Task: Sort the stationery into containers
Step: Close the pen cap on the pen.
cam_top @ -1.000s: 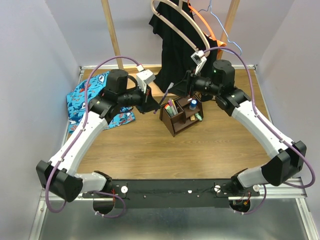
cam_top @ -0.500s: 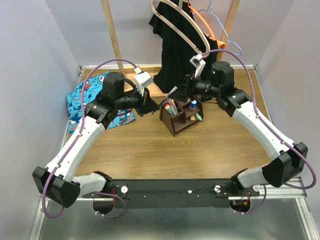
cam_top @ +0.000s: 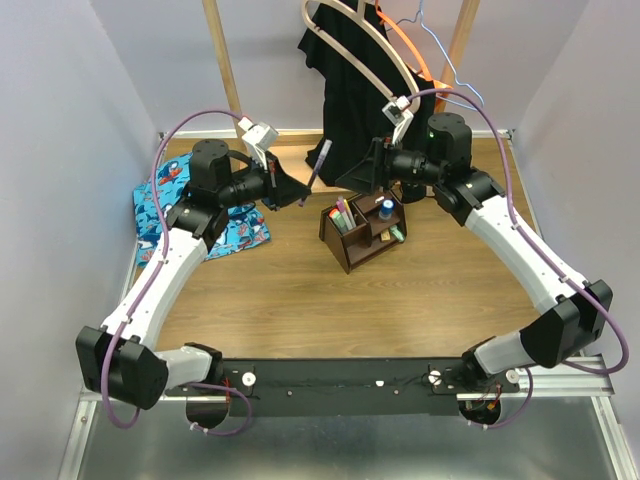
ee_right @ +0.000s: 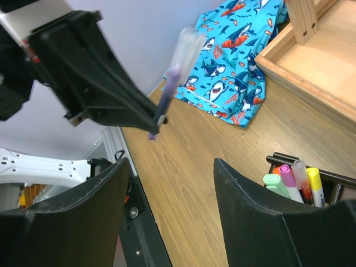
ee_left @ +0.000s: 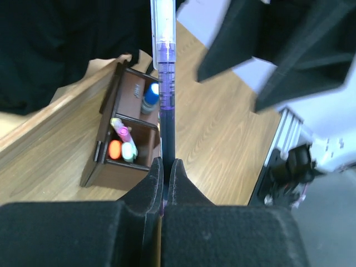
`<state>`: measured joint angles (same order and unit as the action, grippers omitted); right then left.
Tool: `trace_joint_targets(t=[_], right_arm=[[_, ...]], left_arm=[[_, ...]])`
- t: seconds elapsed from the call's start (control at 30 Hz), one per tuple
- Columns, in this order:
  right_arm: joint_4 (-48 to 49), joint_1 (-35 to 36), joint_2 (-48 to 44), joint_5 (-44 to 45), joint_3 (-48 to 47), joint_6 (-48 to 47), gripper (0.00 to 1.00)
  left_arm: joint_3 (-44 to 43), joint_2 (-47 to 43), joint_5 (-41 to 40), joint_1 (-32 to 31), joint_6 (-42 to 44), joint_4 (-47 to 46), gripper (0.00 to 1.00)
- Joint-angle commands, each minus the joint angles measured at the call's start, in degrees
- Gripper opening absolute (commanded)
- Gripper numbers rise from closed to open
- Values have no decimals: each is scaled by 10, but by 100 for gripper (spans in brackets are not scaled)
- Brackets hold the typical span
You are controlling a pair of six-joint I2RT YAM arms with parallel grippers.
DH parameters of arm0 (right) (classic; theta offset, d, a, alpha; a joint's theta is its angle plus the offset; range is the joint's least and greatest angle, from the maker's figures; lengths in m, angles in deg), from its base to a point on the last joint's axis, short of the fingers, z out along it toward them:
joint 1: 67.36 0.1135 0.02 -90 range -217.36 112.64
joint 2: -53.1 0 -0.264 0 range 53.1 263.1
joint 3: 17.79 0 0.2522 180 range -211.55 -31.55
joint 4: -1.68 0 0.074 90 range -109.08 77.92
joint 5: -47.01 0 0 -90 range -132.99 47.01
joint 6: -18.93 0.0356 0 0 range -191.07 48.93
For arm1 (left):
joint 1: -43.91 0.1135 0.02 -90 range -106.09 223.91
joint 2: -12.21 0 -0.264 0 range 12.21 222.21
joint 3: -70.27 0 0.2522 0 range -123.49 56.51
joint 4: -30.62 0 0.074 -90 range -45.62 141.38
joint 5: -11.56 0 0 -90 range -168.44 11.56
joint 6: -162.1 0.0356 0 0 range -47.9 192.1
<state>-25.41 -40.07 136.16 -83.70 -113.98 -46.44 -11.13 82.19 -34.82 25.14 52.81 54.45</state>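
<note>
My left gripper is shut on the lower end of a thin purple pen, which it holds up above the table, left of the dark brown organizer. In the left wrist view the pen sticks straight out from the closed fingers. My right gripper hovers open behind the organizer with nothing in it, and the pen stands apart beyond its fingers. One slot holds the green, pink and yellow markers, another a blue bottle.
A blue patterned cloth lies at the back left. The light wooden rack base runs along the back, with upright posts. A black garment hangs on hangers above the organizer.
The right gripper has opened wider and let go of the pen. The left arm has drawn back to the left and up with the pen in it.
</note>
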Motion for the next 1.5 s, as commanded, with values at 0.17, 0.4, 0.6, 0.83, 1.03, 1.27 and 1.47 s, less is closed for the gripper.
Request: trace_joint_targets(t=[0.17, 0.4, 0.6, 0.83, 1.03, 1.27, 1.47], right_arm=[[86, -3, 29, -32, -8, 50, 71], [108, -3, 71, -21, -48, 59, 70], [128, -3, 86, -35, -74, 65, 70], [148, -3, 103, -42, -101, 70, 70], [152, -3, 112, -41, -107, 74, 64], [161, -3, 121, -46, -113, 75, 45], [162, -3, 123, -51, -117, 71, 19]], left_arm=[[5, 20, 31, 14, -115, -112, 0], [2, 26, 41, 14, -142, -136, 0], [10, 32, 52, 14, -161, -155, 0], [16, 37, 56, 14, -173, -167, 0], [15, 39, 61, 8, -176, -173, 0], [17, 39, 63, 3, -175, -174, 0], [18, 43, 64, 0, -175, -174, 0]])
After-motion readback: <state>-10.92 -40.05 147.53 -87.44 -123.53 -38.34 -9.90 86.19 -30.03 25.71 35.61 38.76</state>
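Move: The pen stands in the left fingers, and its clear cap is about 4 cm ahead, 3 cm left and 2 cm above the open right hand. From the left hand the cap is roughly 5 cm ahead, 5 cm right and 7 cm up. The wooden organizer sits some 9 cm ahead, 6 cm right and 28 cm below the right hand; its markers are about 10 cm ahead, 1 cm right and 24 cm below, its blue-capped bottle 13 cm ahead, 12 cm right and 26 cm below. The right hand works forward and to its left towards the capped end of the pen and then climbs, about 7 cm in all, tilting roughly 10 degrees, and only at the end narrows its wide-open fingers around the lower part of the cap; whether the pads already pinch it can't be seen. Meanwhile the left hand keeps its shut grip on the lower barrel, edging first forward, then up and a little right by some 3 cm in all while it rolls about 10 degrees, bringing the capped end up between the right fingers. ##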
